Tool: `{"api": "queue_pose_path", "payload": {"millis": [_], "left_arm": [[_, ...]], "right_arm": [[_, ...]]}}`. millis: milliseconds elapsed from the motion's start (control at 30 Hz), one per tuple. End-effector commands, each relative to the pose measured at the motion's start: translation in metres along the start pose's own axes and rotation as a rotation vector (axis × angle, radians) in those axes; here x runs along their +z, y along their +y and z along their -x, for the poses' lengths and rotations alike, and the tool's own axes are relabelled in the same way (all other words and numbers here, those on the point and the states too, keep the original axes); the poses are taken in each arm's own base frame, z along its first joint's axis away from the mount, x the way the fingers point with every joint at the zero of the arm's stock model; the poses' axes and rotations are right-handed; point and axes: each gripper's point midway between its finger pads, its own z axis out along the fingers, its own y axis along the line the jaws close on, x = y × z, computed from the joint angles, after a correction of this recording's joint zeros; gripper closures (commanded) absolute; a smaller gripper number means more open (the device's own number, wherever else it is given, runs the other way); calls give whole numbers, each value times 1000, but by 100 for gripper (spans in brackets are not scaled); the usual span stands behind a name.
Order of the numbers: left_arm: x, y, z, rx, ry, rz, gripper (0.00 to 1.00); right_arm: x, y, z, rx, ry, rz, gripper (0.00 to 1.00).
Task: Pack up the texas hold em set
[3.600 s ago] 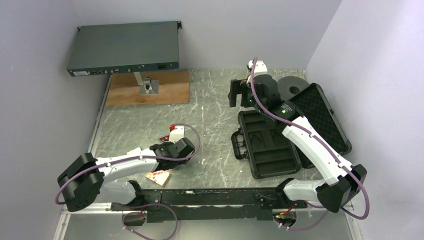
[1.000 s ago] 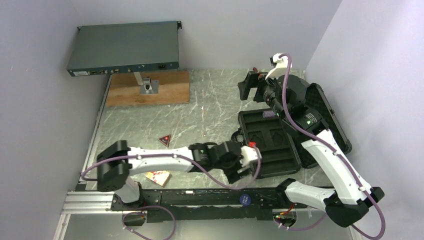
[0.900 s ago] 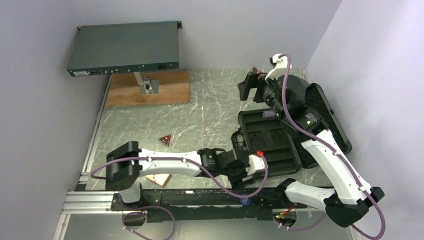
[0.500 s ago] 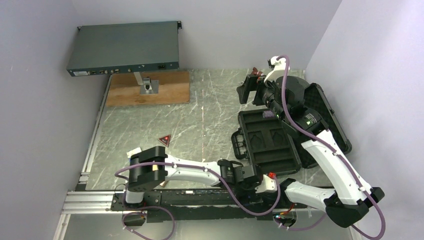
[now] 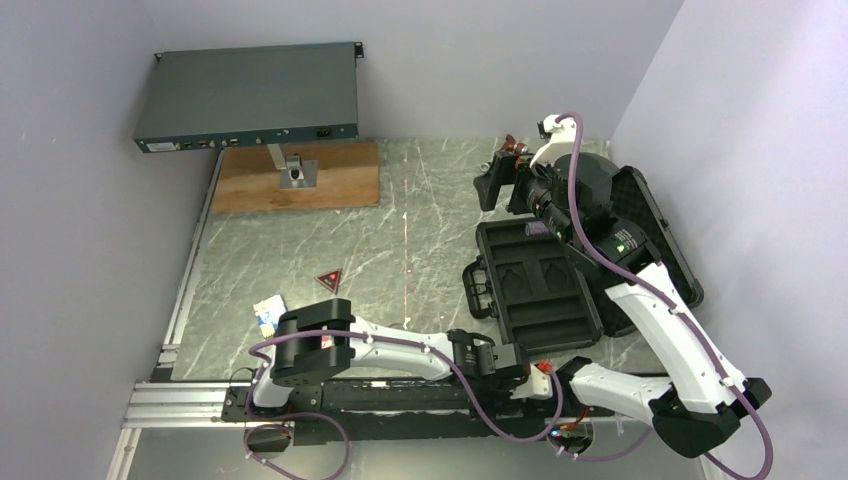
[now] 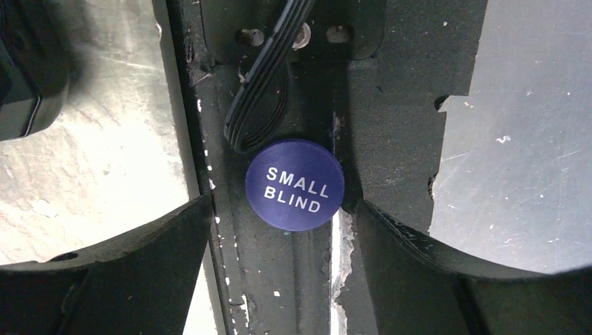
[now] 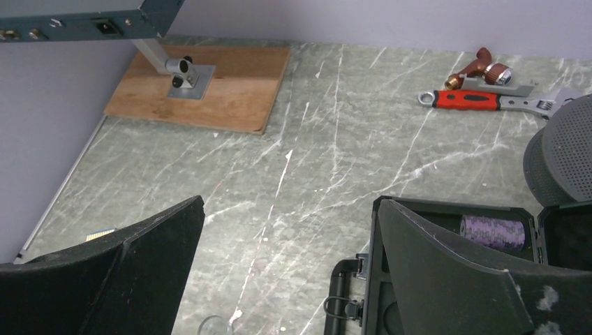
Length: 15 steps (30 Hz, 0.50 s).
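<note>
The black case [image 5: 530,300] lies open at the right, its foam lid [image 5: 655,235] folded back. A purple chip stack [image 7: 492,232] rests in its far slot. In the left wrist view the blue disc [image 6: 294,184], printed SMALL BLIND, lies on the black rail at the table's near edge. My left gripper [image 6: 281,209] hangs open just above it, one finger on each side, not touching. My right gripper [image 7: 290,202] is open and empty, held high over the case's far left corner. The clear disc [image 7: 215,326], red triangle [image 5: 328,279] and blue-white card box [image 5: 268,312] lie on the table.
A rack unit [image 5: 248,95] stands on a wooden board [image 5: 297,175] at the back left. A red-handled wrench [image 7: 475,100] and a black spool [image 7: 565,150] lie behind the case. A cable bundle [image 6: 260,105] runs along the rail [image 5: 400,400] beside the blue disc.
My left arm has swung right and back, from near the red triangle to low over the black rail at the near edge. The blue-white card box came into view. The right arm rose a little.
</note>
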Motion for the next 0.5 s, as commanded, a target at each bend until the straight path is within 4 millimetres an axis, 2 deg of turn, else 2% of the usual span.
{"api": "queue_pose_path", "payload": {"millis": [0, 233, 467], "left_arm": [[4, -11, 11, 43, -17, -28, 19], [13, -14, 6, 45, 20, -54, 29], [20, -14, -5, 39, 59, -61, 44]], "right_arm": [[-4, 1, 4, 18, -14, 9, 0], [-1, 2, 2, 14, -5, 8, 0], [-3, 0, 2, 11, -8, 1, 0]]}}
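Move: The small blind button lies almost between the left hand's open fingers, about 1 cm to the right, 1 cm back and 1 cm below. A black cable loop lies about 4 cm to that hand's right and 1 cm ahead, at fingertip height. The open case's tray is centred some 25 cm ahead and 11 cm to the right. From the idle right hand, the button lies about 30 cm back, level left-to-right and 36 cm below. Finger pads come up to the small blind button's two opposite edges, one on its table side and one on its base side, as the left gripper closes by roughly a quarter of its range. Meanwhile the left hand eases about 1.5 cm to the right at unchanged height, centring the fingers on the button, their tips still slanting down and to the right. ##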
